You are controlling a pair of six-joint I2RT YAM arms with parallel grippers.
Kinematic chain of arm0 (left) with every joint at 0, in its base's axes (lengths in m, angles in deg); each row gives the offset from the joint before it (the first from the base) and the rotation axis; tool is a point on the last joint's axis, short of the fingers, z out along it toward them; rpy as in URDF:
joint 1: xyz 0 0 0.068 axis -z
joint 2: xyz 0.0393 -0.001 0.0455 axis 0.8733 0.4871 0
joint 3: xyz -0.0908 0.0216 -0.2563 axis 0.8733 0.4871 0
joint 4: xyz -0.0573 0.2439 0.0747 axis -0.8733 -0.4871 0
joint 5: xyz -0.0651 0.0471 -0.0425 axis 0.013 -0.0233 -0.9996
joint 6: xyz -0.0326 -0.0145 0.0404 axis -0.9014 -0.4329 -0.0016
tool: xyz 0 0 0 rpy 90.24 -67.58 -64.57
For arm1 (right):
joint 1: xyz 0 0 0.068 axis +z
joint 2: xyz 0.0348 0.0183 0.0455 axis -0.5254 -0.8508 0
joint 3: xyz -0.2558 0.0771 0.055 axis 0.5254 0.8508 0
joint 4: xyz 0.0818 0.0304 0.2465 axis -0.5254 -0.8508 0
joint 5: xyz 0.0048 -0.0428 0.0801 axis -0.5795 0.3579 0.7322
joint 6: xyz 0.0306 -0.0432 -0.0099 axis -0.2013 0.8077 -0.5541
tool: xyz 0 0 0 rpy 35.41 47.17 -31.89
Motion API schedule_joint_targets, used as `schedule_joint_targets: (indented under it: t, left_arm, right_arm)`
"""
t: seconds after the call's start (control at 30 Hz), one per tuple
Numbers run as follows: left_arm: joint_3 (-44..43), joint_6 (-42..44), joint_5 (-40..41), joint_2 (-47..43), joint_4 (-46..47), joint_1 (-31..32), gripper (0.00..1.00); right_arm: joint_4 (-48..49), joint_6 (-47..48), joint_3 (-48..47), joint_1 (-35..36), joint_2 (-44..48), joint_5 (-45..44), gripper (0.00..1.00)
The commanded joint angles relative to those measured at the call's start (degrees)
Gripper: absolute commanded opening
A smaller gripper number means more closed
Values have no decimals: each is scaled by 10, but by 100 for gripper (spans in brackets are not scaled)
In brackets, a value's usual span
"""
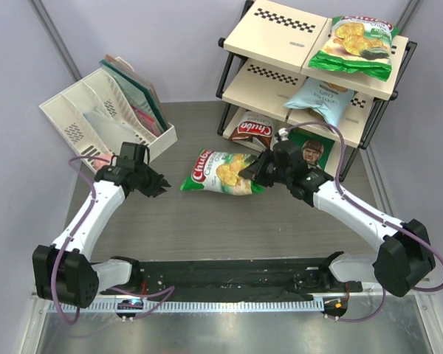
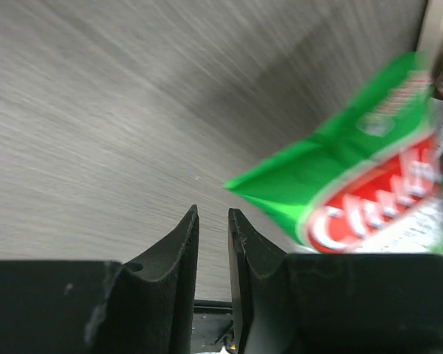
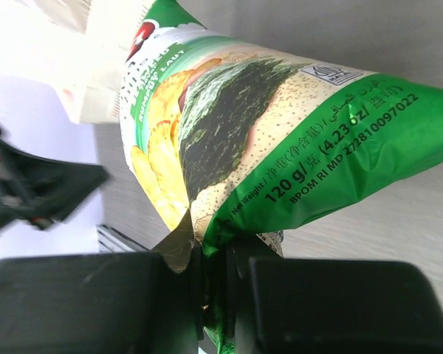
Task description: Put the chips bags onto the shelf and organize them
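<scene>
A green-and-white chips bag (image 1: 218, 173) is held up off the table in front of the shelf (image 1: 273, 37). My right gripper (image 1: 252, 171) is shut on that bag's right end; in the right wrist view the bag (image 3: 280, 133) runs up from the pinched seam between the jaws (image 3: 215, 247). My left gripper (image 1: 161, 186) hovers just left of the bag, apart from it, its jaws a narrow gap open with nothing between them (image 2: 213, 212). The bag's green corner (image 2: 354, 184) shows to its right. A second green bag (image 1: 354, 46) lies on the top tier, a light blue bag (image 1: 321, 96) on the middle tier, and a dark brown bag (image 1: 251, 131) at the bottom tier.
A white slotted organizer (image 1: 103, 118) holding folders (image 1: 136, 88) stands at the back left. A green packet with a printed face (image 1: 310, 151) sits low by the shelf, behind my right wrist. The top tier's left board is bare.
</scene>
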Motion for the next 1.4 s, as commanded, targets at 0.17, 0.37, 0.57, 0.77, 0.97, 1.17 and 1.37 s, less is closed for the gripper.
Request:
schedule_joint_targets:
  t: [0.17, 0.37, 0.57, 0.77, 0.97, 1.17, 1.37]
  left_arm:
    - [-13, 24, 41, -29, -51, -19, 22]
    - [-23, 34, 75, -48, -64, -23, 22]
    - [-25, 40, 91, -65, -64, -23, 22]
    - [-16, 46, 99, -89, -65, -21, 22]
    - [-25, 66, 131, -107, -70, -1, 22]
    - [-52, 87, 161, -96, -67, 43, 24]
    - [-53, 114, 190, -111, -72, 80, 27]
  right_arm:
    - [63, -29, -136, -4, -9, -106, 1]
    - [115, -107, -186, -4, -35, -223, 1]
    - [123, -136, -299, -3, -108, -305, 1]
    - [89, -196, -361, -3, -160, -349, 1]
    - [32, -229, -329, 0, -111, -400, 1]
    - [-11, -274, -291, 3, -69, -442, 1]
    - [-29, -303, -284, 14, -50, -505, 1]
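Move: The right hand holds the green-and-white chips bag by its right end. The left half of the middle shelf is about 24 cm ahead of this hand, 3 cm right and 13 cm higher. The brown bag below is about 18 cm ahead, 1 cm right and 10 cm lower; the blue bag is 20 cm ahead, 22 cm right and 12 cm higher. From the left hand, that shelf spot lies about 24 cm ahead, 33 cm right and 15 cm higher. Up and forward, the right hand lifts the still-pinched chips bag some 17 cm and reaches about 16 cm towards the middle shelf, then eases back 3 cm while shifting about 6 cm right, turning clockwise roughly 50 degrees overall with its fingers tipping up. The empty left hand drifts left, then rises slightly. ##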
